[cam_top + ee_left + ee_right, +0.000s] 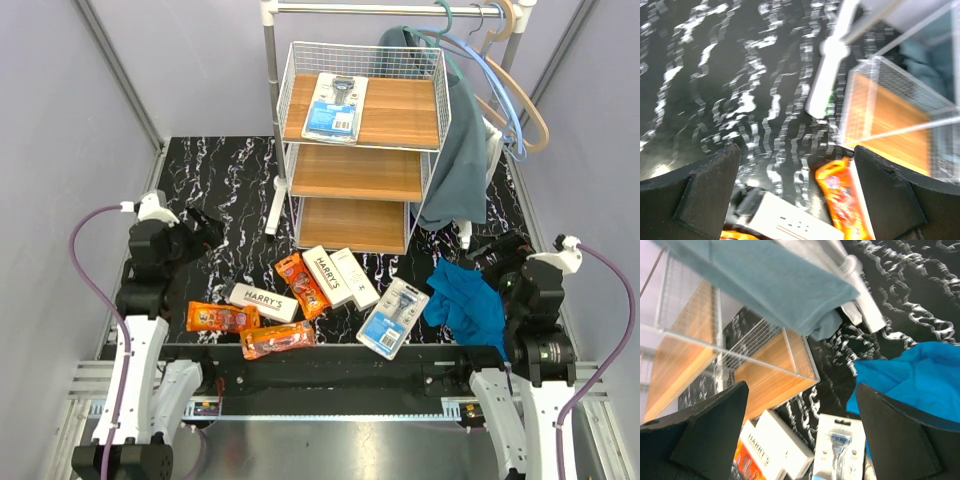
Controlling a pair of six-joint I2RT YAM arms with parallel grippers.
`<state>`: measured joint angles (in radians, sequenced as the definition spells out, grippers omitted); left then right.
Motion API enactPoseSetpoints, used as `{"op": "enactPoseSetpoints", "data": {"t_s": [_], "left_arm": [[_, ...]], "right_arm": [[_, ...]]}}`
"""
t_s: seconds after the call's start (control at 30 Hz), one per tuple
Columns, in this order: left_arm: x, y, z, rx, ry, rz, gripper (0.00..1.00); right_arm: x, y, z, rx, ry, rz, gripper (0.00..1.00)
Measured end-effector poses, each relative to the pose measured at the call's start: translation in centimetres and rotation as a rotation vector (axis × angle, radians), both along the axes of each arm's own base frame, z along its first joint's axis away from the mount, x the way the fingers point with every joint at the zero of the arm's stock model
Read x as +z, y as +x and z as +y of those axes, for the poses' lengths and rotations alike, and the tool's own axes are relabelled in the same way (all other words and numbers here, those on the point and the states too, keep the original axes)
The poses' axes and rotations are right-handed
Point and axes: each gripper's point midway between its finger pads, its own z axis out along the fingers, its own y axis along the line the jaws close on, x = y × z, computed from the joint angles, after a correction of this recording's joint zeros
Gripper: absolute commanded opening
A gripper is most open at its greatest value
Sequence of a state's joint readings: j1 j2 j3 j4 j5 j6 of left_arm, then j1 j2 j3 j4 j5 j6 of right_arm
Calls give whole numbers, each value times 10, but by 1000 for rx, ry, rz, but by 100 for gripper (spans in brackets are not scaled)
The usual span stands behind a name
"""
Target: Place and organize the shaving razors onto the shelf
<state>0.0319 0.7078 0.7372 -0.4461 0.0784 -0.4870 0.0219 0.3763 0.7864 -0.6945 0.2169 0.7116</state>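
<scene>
The shelf [360, 172] stands at the back of the black marble table, with one blister-card razor [336, 107] on its top board. In front of it lie a second blister card [393, 317], three white HARRY'S boxes [263, 301] [327, 275] [356, 277] and three orange bags [222, 317] [277, 340] [302, 285]. My left gripper [205, 228] hovers open at the left. In its wrist view an orange bag [847, 197] and a white box [792, 220] lie below it. My right gripper [495, 250] is open at the right, by the blue cloth [839, 455].
A bright blue cloth [468, 300] lies crumpled beside the right arm. A white clothes rail [270, 110] with hangers [505, 85] and a grey-blue garment [458, 150] stands behind and right of the shelf. Grey walls enclose the table on three sides.
</scene>
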Motion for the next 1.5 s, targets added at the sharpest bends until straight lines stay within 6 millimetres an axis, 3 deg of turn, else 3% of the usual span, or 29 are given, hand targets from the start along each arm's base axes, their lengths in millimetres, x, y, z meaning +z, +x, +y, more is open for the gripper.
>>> {"op": "enactPoseSetpoints", "data": {"t_s": [0.13, 0.27, 0.57, 0.77, 0.97, 1.1, 1.17, 1.37, 1.5], "left_arm": [[27, -3, -23, -117, -62, -25, 99], [32, -10, -56, -321, -139, 11, 99], [1, -38, -92, -541, -277, 128, 99], [-33, -70, -112, -610, -303, 205, 99], [-51, -124, -174, -807, -188, 290, 99], [-71, -174, -218, -931, -25, 352, 99], [-77, -188, -241, -960, 85, 377, 99], [-84, -184, -335, -966, 291, 350, 99], [-91, -176, -373, -973, 345, 318, 99]], "right_arm": [[7, 0, 17, 103, 4, 41, 100], [-2, -5, 35, 207, 20, 99, 100], [-62, -28, 81, 451, 150, 231, 100], [-102, -48, 99, 528, 250, 327, 100], [-114, -62, 100, 504, 303, 338, 100], [-117, -61, 98, 483, 313, 359, 100], [-121, -57, 98, 475, 318, 389, 100], [-118, -44, 97, 464, 316, 425, 100], [-100, -39, 95, 473, 287, 367, 100]]}}
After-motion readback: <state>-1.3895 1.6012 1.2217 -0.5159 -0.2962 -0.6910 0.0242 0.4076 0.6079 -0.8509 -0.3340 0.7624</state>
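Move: The blister-packed razor on the table lies about 41 cm to the right of the left hand, 16 cm back and 21 cm below it; from the right hand it is about 18 cm left, 9 cm back and 25 cm down. Two side-by-side Harry's boxes stand some 11 cm to the left of that razor pack and 8 cm farther out, and the blue cloth lies about 15 cm to its right and 3 cm farther out. The left hand makes the long reach, lifting a little, then sweeping some 37 cm right and 18 cm back over the candy bags and the lying Harry's box while sinking about 9 cm and swinging roughly 55 degrees clockwise, to come above the blister-packed razor with its fingers wide open. The right hand comes in from the other side, about 10 cm left and at first 12 cm down, drawing back a few centimetres and turning counter-clockwise with the fingertips dipping, then rises 2 cm, still open and short of the razor pack. ##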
